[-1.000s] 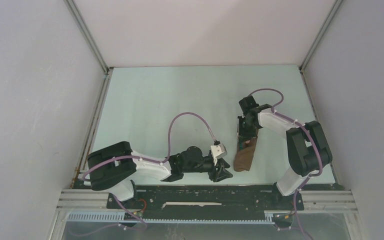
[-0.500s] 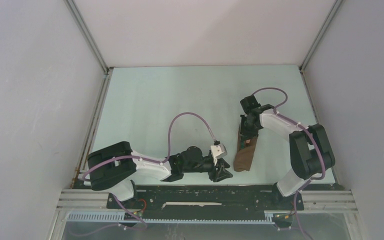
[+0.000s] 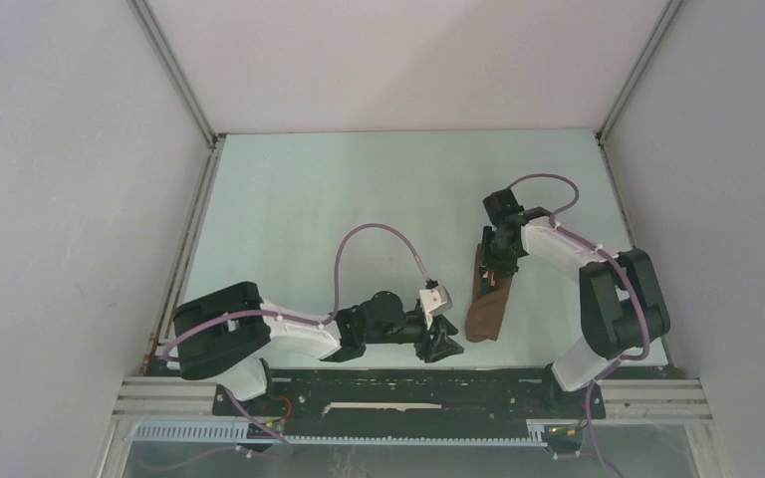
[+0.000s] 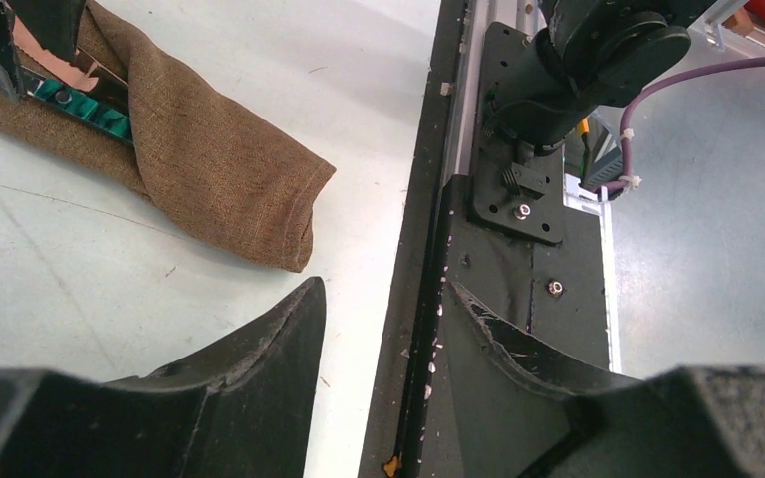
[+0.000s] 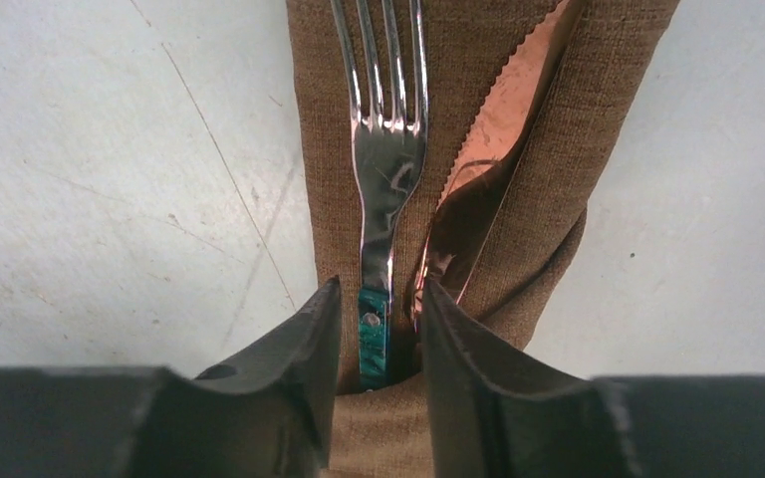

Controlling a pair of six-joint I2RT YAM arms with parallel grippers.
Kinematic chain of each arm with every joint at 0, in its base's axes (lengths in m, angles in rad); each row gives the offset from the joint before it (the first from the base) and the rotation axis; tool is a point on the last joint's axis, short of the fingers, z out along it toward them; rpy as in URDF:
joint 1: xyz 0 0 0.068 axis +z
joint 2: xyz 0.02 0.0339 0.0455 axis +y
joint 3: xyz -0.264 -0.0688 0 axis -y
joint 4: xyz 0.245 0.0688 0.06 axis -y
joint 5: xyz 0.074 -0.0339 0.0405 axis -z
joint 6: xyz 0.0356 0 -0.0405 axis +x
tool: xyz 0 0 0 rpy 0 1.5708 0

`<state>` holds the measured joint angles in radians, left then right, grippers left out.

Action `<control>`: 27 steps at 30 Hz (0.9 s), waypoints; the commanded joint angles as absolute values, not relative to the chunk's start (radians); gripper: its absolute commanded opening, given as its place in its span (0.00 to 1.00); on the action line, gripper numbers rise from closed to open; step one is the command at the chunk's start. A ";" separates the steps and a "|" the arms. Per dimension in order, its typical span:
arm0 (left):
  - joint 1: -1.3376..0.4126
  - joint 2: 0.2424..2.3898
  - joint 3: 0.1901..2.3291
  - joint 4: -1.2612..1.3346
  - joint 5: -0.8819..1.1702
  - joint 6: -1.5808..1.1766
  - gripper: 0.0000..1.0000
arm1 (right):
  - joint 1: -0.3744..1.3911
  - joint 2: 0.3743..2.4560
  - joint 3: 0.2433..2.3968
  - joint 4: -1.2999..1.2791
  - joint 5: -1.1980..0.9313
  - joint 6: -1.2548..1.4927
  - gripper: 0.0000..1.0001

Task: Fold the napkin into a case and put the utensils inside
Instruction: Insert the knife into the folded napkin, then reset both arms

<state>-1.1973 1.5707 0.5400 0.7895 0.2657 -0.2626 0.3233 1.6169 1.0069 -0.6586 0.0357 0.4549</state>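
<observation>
The brown napkin is folded into a narrow case (image 3: 486,307) lying lengthwise right of centre; the left wrist view shows its closed end (image 4: 224,164). Both utensils sit in its open end: a silver fork (image 5: 388,169) with a green handle, and a copper-coloured knife (image 5: 488,139) tucked under a cloth flap (image 5: 558,149). My right gripper (image 5: 379,291) is open and straddles the fork's handle, with a small gap on each side. My left gripper (image 4: 381,289) is open and empty, low over the table's near edge, just short of the case.
A black rail (image 4: 438,249) runs along the table's near edge, under my left gripper. The right arm's base (image 4: 578,70) stands at its right end. Grey enclosure walls (image 3: 70,199) close in both sides and the back.
The right jaws were shut on the fork's handle and have now parted from it. The right wrist has shifted slightly back and right. The left arm has not moved.
</observation>
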 commanded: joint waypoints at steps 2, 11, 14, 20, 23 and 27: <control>-1.185 1.460 0.540 0.790 0.240 -0.282 0.55 | 0.335 1.486 1.028 -0.714 0.040 0.431 0.49; -1.172 1.006 0.802 0.141 -0.063 -0.288 0.62 | 0.381 0.939 1.183 -0.887 -0.110 0.331 0.63; -1.145 0.908 0.997 -0.133 -0.282 -0.250 0.69 | 0.368 0.785 1.275 -0.901 -0.140 0.313 0.71; -1.048 0.795 1.297 -0.349 -0.522 -0.127 0.91 | 0.368 0.577 1.473 -0.895 -0.084 0.255 1.00; -1.049 0.725 1.344 -0.326 -0.636 -0.071 1.00 | 0.369 0.554 1.555 -0.922 -0.035 0.209 1.00; -1.048 0.651 1.378 -0.313 -0.686 -0.011 1.00 | 0.370 0.522 1.593 -0.937 0.000 0.189 1.00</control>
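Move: The knife, already slid into the folded napkin, has its middle about 2 cm back and 2 cm right of my right hand point, roughly 2 cm lower. At the same height, the fork's middle is about 1 cm back and 0 cm sideways, and the napkin's middle some 4 cm back and 1 cm right. From my left hand the knife lies about 16 cm ahead, 12 cm right and 8 cm down. I leave the tucked knife: my right hand, already parting, opens wide and climbs fast some 45 cm, first nearly straight up, then sweeping about 20 cm back, its down-pointing fingers swinging up some 80 degrees to point forward. My left hand rises as far, swings nearly 30 cm left away from the napkin, turns counter-clockwise to face forward, and opens fully. ##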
